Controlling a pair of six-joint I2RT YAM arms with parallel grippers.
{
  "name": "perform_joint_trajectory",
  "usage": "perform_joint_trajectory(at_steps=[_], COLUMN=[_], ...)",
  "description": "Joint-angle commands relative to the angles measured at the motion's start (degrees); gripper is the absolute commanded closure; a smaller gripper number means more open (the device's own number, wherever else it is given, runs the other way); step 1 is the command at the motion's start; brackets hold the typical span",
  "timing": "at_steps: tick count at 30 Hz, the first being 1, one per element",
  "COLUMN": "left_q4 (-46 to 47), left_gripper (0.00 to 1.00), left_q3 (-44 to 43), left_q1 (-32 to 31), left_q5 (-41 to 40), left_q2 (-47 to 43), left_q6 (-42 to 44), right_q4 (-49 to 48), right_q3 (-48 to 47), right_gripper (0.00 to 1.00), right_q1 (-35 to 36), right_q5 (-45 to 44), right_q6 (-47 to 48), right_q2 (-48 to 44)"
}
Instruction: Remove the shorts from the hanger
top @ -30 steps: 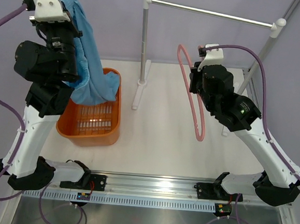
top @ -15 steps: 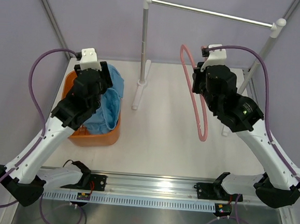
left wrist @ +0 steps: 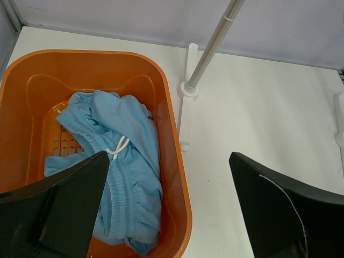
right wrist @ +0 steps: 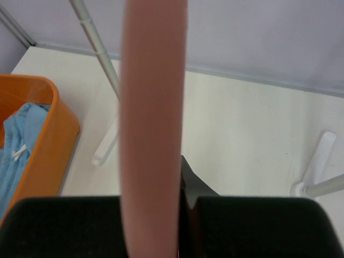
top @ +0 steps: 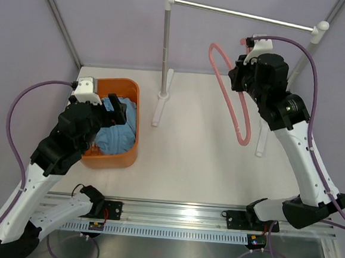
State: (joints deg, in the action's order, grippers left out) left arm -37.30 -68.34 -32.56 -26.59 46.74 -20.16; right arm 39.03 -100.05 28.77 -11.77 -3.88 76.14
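The light-blue shorts lie crumpled in the orange basket; they also show in the left wrist view with their white drawstring. My left gripper hangs just above the basket, jaws wide open and empty; it also shows in the left wrist view. My right gripper is shut on the pale-pink hanger and holds it up in the air near the rail. In the right wrist view the hanger fills the middle, clamped between the fingers.
A silver rail on two posts stands at the back, its left post on a white foot beside the basket, its right post behind my right arm. White tabletop lies between basket and right arm.
My left arm has dropped the shorts into the basket and pulled back and lower. My right arm has lifted the hanger up and toward the rail.
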Motion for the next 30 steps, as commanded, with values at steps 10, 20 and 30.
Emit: perform_joint_trajectory(at_steps=[10,20,30], left_q4=[0.6,0.1,-0.1], left_gripper=[0.01,0.01,0.01], left_q3=[5.0,5.1,5.9], left_q1=[0.2,0.2,0.2], left_q5=[7.8,6.0,5.7], left_q2=[-4.2,-7.1,-8.2], left_q6=[0.7,2.7,3.1], right_q4=[4.6,6.1,1.1], right_q3=[-31.9,-45.5,-45.3], right_gripper=[1.00,1.00,1.00], right_q1=[-7.8,-10.0,-12.0], right_q5=[3.6,1.2,1.4], right_q6=[3.0,3.4,1.3], right_q2=[19.6,30.1,33.5])
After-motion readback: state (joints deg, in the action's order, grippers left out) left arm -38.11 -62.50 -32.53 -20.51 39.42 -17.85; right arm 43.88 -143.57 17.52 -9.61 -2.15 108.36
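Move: The right hand still grips the empty pink hanger by its neck, the loop hanging below. The stretch of rail it is bound for lies about 19 cm ahead of this hand, 4 cm to its right and 12 cm above. At much the same height, the rail's right end joint is some 17 cm ahead and 29 cm right, the left end joint 21 cm ahead and 26 cm left. From the left hand that stretch of rail is roughly 28 cm ahead, 45 cm right and 18 cm higher. Keeping its grip on the hanger, the right arm reaches some 14 cm forward to the rail, drifting slightly right; on the way it climbs about 7 cm, tips the fingers up a few degrees, then eases down about 2 cm as the reach slows, carrying the hook to the rail with the hand still just short of the rail and below it. The left hand, wide open, draws back about 2.5 cm and ends about 2 cm lower near the bin. ##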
